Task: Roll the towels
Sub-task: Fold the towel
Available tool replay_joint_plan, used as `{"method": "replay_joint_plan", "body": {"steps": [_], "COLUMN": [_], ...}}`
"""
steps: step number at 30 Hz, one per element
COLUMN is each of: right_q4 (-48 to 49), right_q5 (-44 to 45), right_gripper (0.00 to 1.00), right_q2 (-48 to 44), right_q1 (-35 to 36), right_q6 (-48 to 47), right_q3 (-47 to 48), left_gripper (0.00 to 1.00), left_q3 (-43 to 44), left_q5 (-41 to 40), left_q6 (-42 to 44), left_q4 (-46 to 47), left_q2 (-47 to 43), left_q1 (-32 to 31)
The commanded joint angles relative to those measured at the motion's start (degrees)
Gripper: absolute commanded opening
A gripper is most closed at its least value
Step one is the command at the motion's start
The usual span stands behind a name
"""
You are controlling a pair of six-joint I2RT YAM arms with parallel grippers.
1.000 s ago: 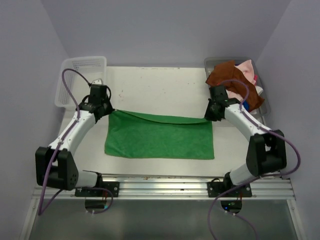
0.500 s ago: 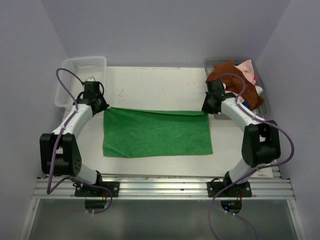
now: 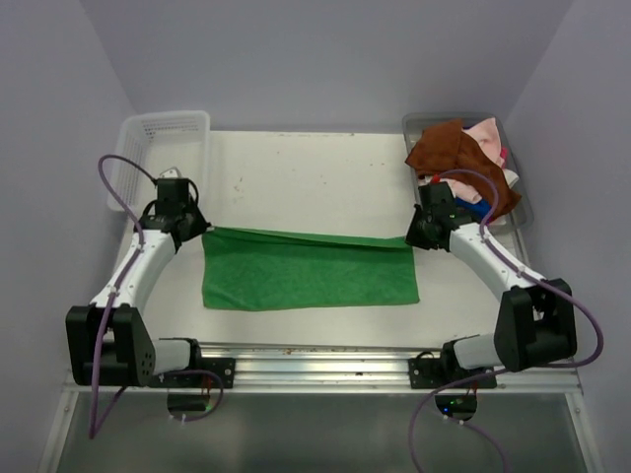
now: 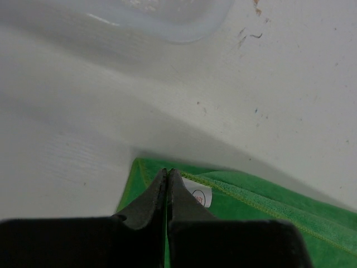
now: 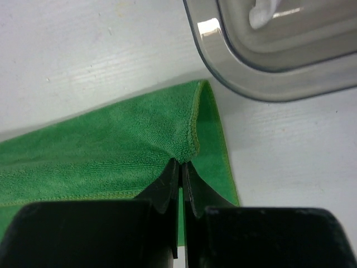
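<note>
A bright green towel (image 3: 309, 271) lies spread across the middle of the table, its far edge lifted into a low fold. My left gripper (image 3: 204, 229) is shut on the towel's far left corner. In the left wrist view the shut left gripper (image 4: 167, 174) pinches green cloth (image 4: 262, 209) beside a white label (image 4: 202, 196). My right gripper (image 3: 411, 239) is shut on the far right corner. The right wrist view has the right gripper (image 5: 182, 165) nipping the towel's hem (image 5: 111, 148). A rust brown towel (image 3: 446, 153) and a pale pink towel (image 3: 487, 132) lie heaped at the back right.
A clear grey tray (image 3: 524, 205) at the back right holds the heaped towels; its corner (image 5: 223, 61) sits just beyond the right gripper. A white mesh basket (image 3: 148, 138) stands at the back left, its rim (image 4: 178, 28) visible ahead of the left gripper.
Both grippers carried the towel's far edge away from me, then back toward me, so the far edge now sits closer in than before. Both stay shut on the corners.
</note>
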Motion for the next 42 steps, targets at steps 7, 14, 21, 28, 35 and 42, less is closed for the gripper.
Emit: {"method": "replay_joint_plan", "body": {"steps": [7,14,21,28,35,42], "right_q4": [-3.55,-6.01,-5.31,-6.01,-7.42,-8.82], "right_q5": [-1.84,-1.93,-3.86,-4.13,-5.27,-4.83], "right_gripper": [0.00,0.00,0.00,0.00,0.00,0.00], "right_q2": [-9.55,-13.34,-14.83,-16.85,-20.97,-22.57], "right_q1": [-0.56,-0.56,-0.47,-0.56,-0.56,-0.56], "right_q6": [2.37,4.30,5.97,6.24,8.43,9.05], "right_q3": [-8.48,-12.17,-16.22,-16.31,-17.01,-17.98], "left_gripper": [0.00,0.00,0.00,0.00,0.00,0.00], "left_q3": [-9.61,-14.79,-19.54,-19.63,-17.88,-16.73], "left_q5": [-1.84,-0.08,0.89,2.21,1.07,0.72], "left_q6": [-5.77,-12.80,-16.32,-16.67,-17.55,-18.51], "left_q4": [-8.01,-11.97,-11.97,-12.67,-14.95,-18.12], "left_q2": [-13.27,-18.19,-22.07,-22.42,-23.74,-26.11], "left_q1": [0.45,0.45,0.45,0.45,0.45,0.45]}}
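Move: Both of my hands hold the towel's far edge, one near each end. From my left hand the near left corner of the towel lies about 19 cm back and 9 cm down, and the white basket's middle about 20 cm ahead and 13 cm left. From my right hand the near right corner is some 16 cm back, 2 cm right and 7 cm down, and the grey bin's middle about 18 cm ahead and 15 cm right. I draw both pinched ends back together over the lower layer towards the towel's near edge, sinking as I go: my left hand about 13 cm back and 5 cm down, my right about 10 cm back and 4 down before easing back up a couple. My left wrist turns slightly counter-clockwise; both grips stay shut. ##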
